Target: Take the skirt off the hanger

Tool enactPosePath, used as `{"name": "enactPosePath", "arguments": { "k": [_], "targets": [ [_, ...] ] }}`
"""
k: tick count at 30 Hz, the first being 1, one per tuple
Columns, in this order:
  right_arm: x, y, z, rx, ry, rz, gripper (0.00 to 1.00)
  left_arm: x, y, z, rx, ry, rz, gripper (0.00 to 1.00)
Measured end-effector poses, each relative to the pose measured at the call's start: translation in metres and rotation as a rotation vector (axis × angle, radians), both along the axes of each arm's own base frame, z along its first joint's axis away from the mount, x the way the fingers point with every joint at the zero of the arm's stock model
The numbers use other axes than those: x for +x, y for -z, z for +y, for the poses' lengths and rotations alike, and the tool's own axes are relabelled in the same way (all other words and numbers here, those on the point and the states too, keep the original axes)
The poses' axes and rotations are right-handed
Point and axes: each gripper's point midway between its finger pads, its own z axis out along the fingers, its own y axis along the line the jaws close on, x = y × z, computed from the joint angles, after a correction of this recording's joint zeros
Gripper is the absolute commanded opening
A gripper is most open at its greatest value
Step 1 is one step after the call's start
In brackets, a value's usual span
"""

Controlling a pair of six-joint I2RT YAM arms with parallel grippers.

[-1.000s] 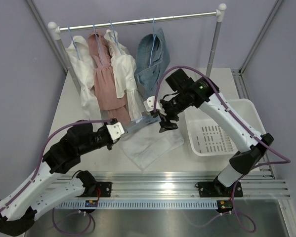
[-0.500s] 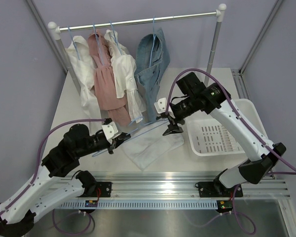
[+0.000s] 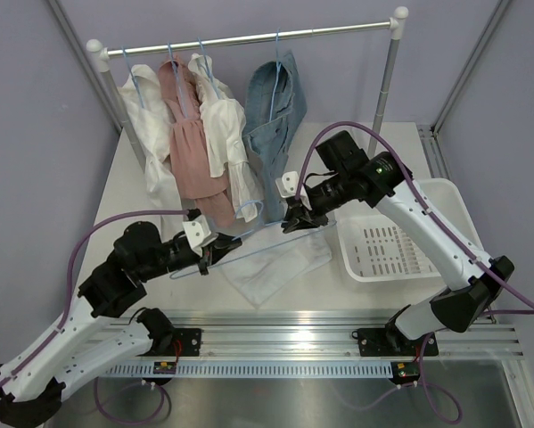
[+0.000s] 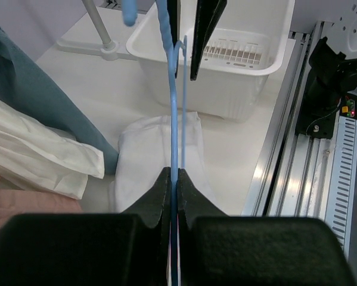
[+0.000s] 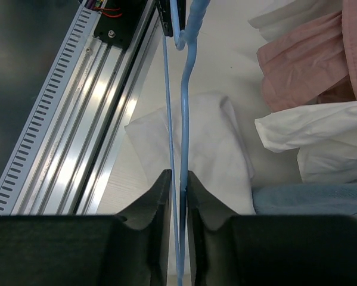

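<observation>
The white skirt (image 3: 275,260) lies crumpled on the table between the arms, off the hanger; it also shows in the left wrist view (image 4: 154,155) and the right wrist view (image 5: 211,143). The thin blue hanger (image 3: 249,234) is held in the air above it, bare. My left gripper (image 3: 217,249) is shut on one end of the hanger (image 4: 174,119). My right gripper (image 3: 293,218) is shut on the other end (image 5: 183,107), with both wires between the jaws.
A white slotted basket (image 3: 445,201) sits on the table at the right, also in the left wrist view (image 4: 273,56). A rack (image 3: 249,38) at the back carries white, pink and blue garments (image 3: 271,125) that hang close behind the hanger. Aluminium rails (image 3: 338,319) run along the near edge.
My right gripper has moved left and back toward the hanging clothes, carrying its hanger end. The hanger has tilted, hook now showing upward. The skirt stays on the table.
</observation>
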Motion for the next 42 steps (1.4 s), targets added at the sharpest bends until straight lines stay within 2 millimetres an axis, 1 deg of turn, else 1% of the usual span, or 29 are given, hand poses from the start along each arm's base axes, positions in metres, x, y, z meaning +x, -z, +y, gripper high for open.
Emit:
{"name": "enactPosePath", "arguments": {
  "k": [1,4,5,6,8,9,10,12,13,14,15,16,18,20,23,25,27,29,30,31,33,39,42],
  "targets": [
    [0.0,0.0,0.0,0.001,-0.002,0.0,0.16,0.0,-0.001,-0.001,-0.003,0.001,0.0,0.0],
    [-0.002,0.0,0.0,0.004,-0.01,0.004,0.1,0.001,-0.005,-0.003,-0.021,0.006,-0.004,0.0],
    [-0.003,0.0,0.0,0.004,-0.011,0.009,0.02,0.001,-0.007,-0.004,-0.028,0.01,-0.005,0.0],
    [-0.003,0.0,-0.001,0.003,-0.011,0.009,0.0,0.0,-0.008,-0.005,-0.035,0.014,-0.006,0.0],
    [-0.003,-0.001,-0.003,0.001,-0.005,0.017,0.0,0.001,-0.011,-0.008,-0.048,0.019,-0.006,0.01],
    [-0.003,-0.003,-0.004,0.001,-0.002,0.018,0.0,0.001,-0.012,-0.009,-0.053,0.02,-0.005,0.05],
    [-0.001,-0.005,-0.006,0.002,0.008,0.019,0.0,0.002,-0.013,-0.01,-0.058,0.02,-0.004,0.27],
    [0.001,-0.01,-0.011,0.01,0.025,0.022,0.0,0.005,-0.02,-0.011,-0.083,0.008,-0.015,0.4],
    [0.003,-0.014,-0.016,0.018,0.039,0.023,0.0,0.008,-0.024,-0.012,-0.096,-0.005,-0.021,0.64],
    [0.006,-0.019,-0.021,0.028,0.056,0.026,0.0,0.012,-0.029,-0.011,-0.111,-0.026,-0.032,0.72],
    [0.01,-0.024,-0.028,0.039,0.082,0.024,0.0,0.014,-0.032,-0.01,-0.12,-0.04,-0.039,0.77],
    [0.015,-0.029,-0.036,0.05,0.112,0.019,0.0,0.017,-0.037,-0.008,-0.133,-0.058,-0.048,0.87],
    [0.022,-0.038,-0.052,0.067,0.169,0.006,0.0,0.022,-0.054,-0.004,-0.162,-0.094,-0.085,0.98],
    [0.026,-0.048,-0.068,0.083,0.223,-0.019,0.0,0.026,-0.074,0.003,-0.192,-0.131,-0.128,0.99],
    [0.021,-0.062,-0.084,0.106,0.278,-0.047,0.0,0.028,-0.115,0.016,-0.252,-0.189,-0.215,0.99],
    [0.018,-0.073,-0.095,0.125,0.332,-0.059,0.0,0.028,-0.145,0.028,-0.288,-0.232,-0.279,0.99],
    [0.021,-0.084,-0.106,0.151,0.402,-0.074,0.0,0.025,-0.172,0.041,-0.321,-0.267,-0.337,0.99],
    [0.027,-0.093,-0.118,0.17,0.487,-0.079,0.0,0.024,-0.188,0.05,-0.341,-0.298,-0.368,0.99],
    [0.033,-0.098,-0.125,0.179,0.539,-0.084,0.0,0.026,-0.191,0.053,-0.346,-0.319,-0.374,0.99],
    [0.036,-0.101,-0.129,0.187,0.575,-0.085,0.0,0.027,-0.19,0.055,-0.344,-0.331,-0.371,0.99],
    [0.046,-0.109,-0.142,0.205,0.67,-0.081,0.0,0.035,-0.182,0.055,-0.329,-0.361,-0.349,0.99],
    [0.075,-0.133,-0.175,0.272,0.955,-0.097,0.0,0.056,-0.129,0.044,-0.26,-0.41,-0.233,0.99],
    [0.09,-0.145,-0.193,0.311,1.109,-0.119,0.0,0.059,-0.115,0.041,-0.254,-0.417,-0.189,0.99]
  ]
}}
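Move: Between the two grippers hangs the emptied blue hanger, its middle some 7 cm to the left hand's right and 2 cm ahead of it, about level; from the right hand it is about 9 cm left and 4 cm back. From the right hand, the skirt lies about 29 cm below and 5 cm left, neither ahead nor back; the basket 30 cm right, 8 cm ahead and 25 cm lower; the rack's right post 22 cm right and 30 cm ahead. Finishing its pinch on the hanger wire, the right hand takes over as the left opens wide and lets go. The right then carries the hanger some 20 cm right, rising and going forward towards the rack's right post, turning about 65 degrees clockwise. The left rises some 19 cm off the wire, drifting left, then sinks partway while easing forward. ##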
